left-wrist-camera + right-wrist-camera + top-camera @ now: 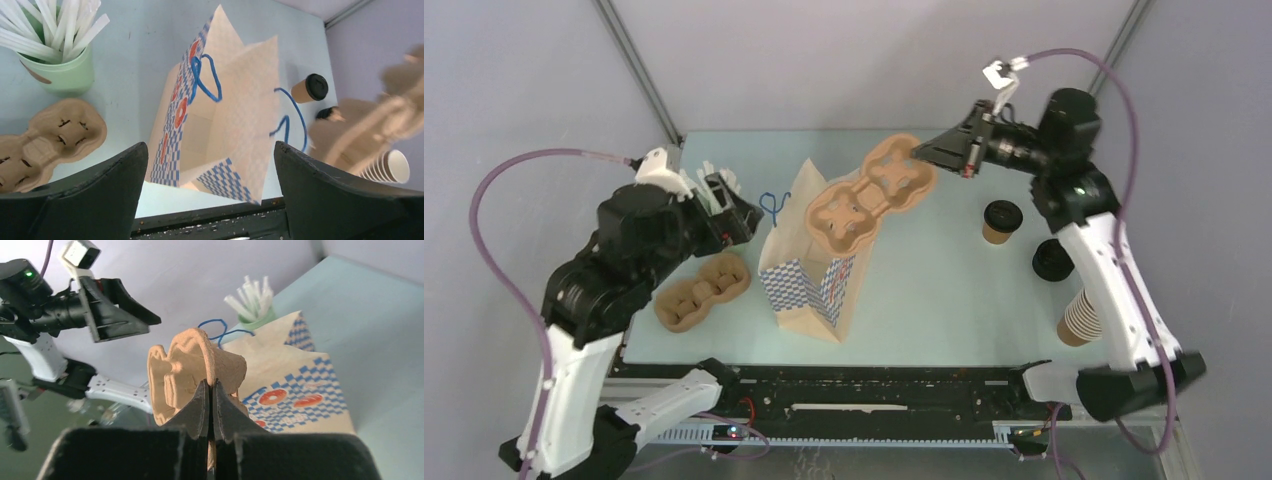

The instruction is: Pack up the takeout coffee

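The takeout coffee, a small tan cup with a black lid, stands on the table right of the checkered paper bag; in the left wrist view the coffee shows beyond the bag. My right gripper is shut on the rim of a brown pulp cup carrier, held in the air over the bag's open top. In the right wrist view, the right gripper pinches the carrier's edge. My left gripper hangs open and holds nothing, left of the bag, and the left gripper faces the bag's mouth.
A second pulp carrier lies on the table at the left. A pale green cup of white sticks stands behind it. At the right are a black lid and a stack of lidless tan cups.
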Controlling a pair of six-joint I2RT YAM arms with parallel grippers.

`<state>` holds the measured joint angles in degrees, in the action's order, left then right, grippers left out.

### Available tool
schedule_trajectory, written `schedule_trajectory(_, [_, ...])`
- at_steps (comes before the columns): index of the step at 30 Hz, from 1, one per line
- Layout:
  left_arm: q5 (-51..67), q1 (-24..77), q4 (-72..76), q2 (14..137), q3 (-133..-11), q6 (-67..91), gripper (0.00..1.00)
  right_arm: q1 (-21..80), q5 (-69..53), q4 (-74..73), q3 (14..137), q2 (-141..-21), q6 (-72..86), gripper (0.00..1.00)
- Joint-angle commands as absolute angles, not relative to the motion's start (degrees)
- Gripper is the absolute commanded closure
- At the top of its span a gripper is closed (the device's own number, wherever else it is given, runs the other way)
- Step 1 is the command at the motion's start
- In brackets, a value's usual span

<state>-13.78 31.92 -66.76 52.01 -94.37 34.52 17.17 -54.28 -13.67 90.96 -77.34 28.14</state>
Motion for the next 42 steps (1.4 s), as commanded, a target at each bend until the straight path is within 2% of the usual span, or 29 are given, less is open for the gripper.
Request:
schedule_trajectory(1, [-8.1,25.7,-61.3,58.1,-94.0,34.0,0.0,14.3,-47.5,-23.2,90.4,-68.0,20.1,1.0])
schedule_trajectory(4, [-1.8,21.9,-57.6,61.6,-92.5,33.5,0.0,13.4,-44.9,-30.4,90.9,-64.6,14.6,1.0])
schedule_trajectory(9, [5.0,20.4,-54.4,67.8,-92.5,28.1,0.0,13.2,-45.2,-32.6,88.2,-59.8,12.7,1.0])
schedule_trajectory(11, [3.9,20.4,-54.4,68.8,-91.7,27.1,0.06,13.2,-45.6,-33.1,88.0,-58.8,11.7,1.0])
schedule_trajectory(18, [2.5,20.5,-56.7,71.9,-92.0,25.4,0.49,13.2,-47.7,-35.6,89.8,-59.7,9.1,1.0])
schedule_trajectory(24, [6.6,20.9,-56.4,73.2,-93.9,24.5,0.96,13.3,-47.7,-35.8,91.7,-60.3,7.7,1.0])
schedule_trajectory(25, [7.2,21.3,-56.1,73.3,-94.6,24.3,0.99,13.5,-47.5,-35.9,92.2,-60.5,7.6,1.0])
schedule_trajectory(35, [13.5,30.8,-46.3,71.2,-98.8,23.3,1.0,16.2,-42.0,-38.7,98.4,-61.4,6.9,1.0])
schedule_trajectory(42, [14.3,34.5,-40.9,70.7,-95.4,27.5,1.0,19.2,-33.2,-46.3,99.5,-61.8,-0.7,1.0])
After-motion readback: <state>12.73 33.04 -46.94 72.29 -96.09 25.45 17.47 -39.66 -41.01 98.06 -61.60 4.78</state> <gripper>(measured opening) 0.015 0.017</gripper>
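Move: From my open left hand, the bag's left blue handle is about 10 cm ahead, 4 cm to the right and 8 cm below. The bag's middle is roughly 12 cm right, 4 cm ahead and 25 cm down. The straw cup stands 13 cm ahead, 15 cm left, the loose tray 20 cm left and level, both over 30 cm below. My right hand already grips a tray, with the bag's middle 18 cm left, 6 cm back and 30 cm down. My left hand reaches about 10 cm forward, dropping 8 cm and easing right with fingers tipping down, and pinches the blue handle. Still holding it, I draw it some 10 cm right, back up and slightly back, turning clockwise. Meanwhile my right hand keeps the tray and swings back and right about 10 cm, rises, dips and rises again, its wrist tilting. ##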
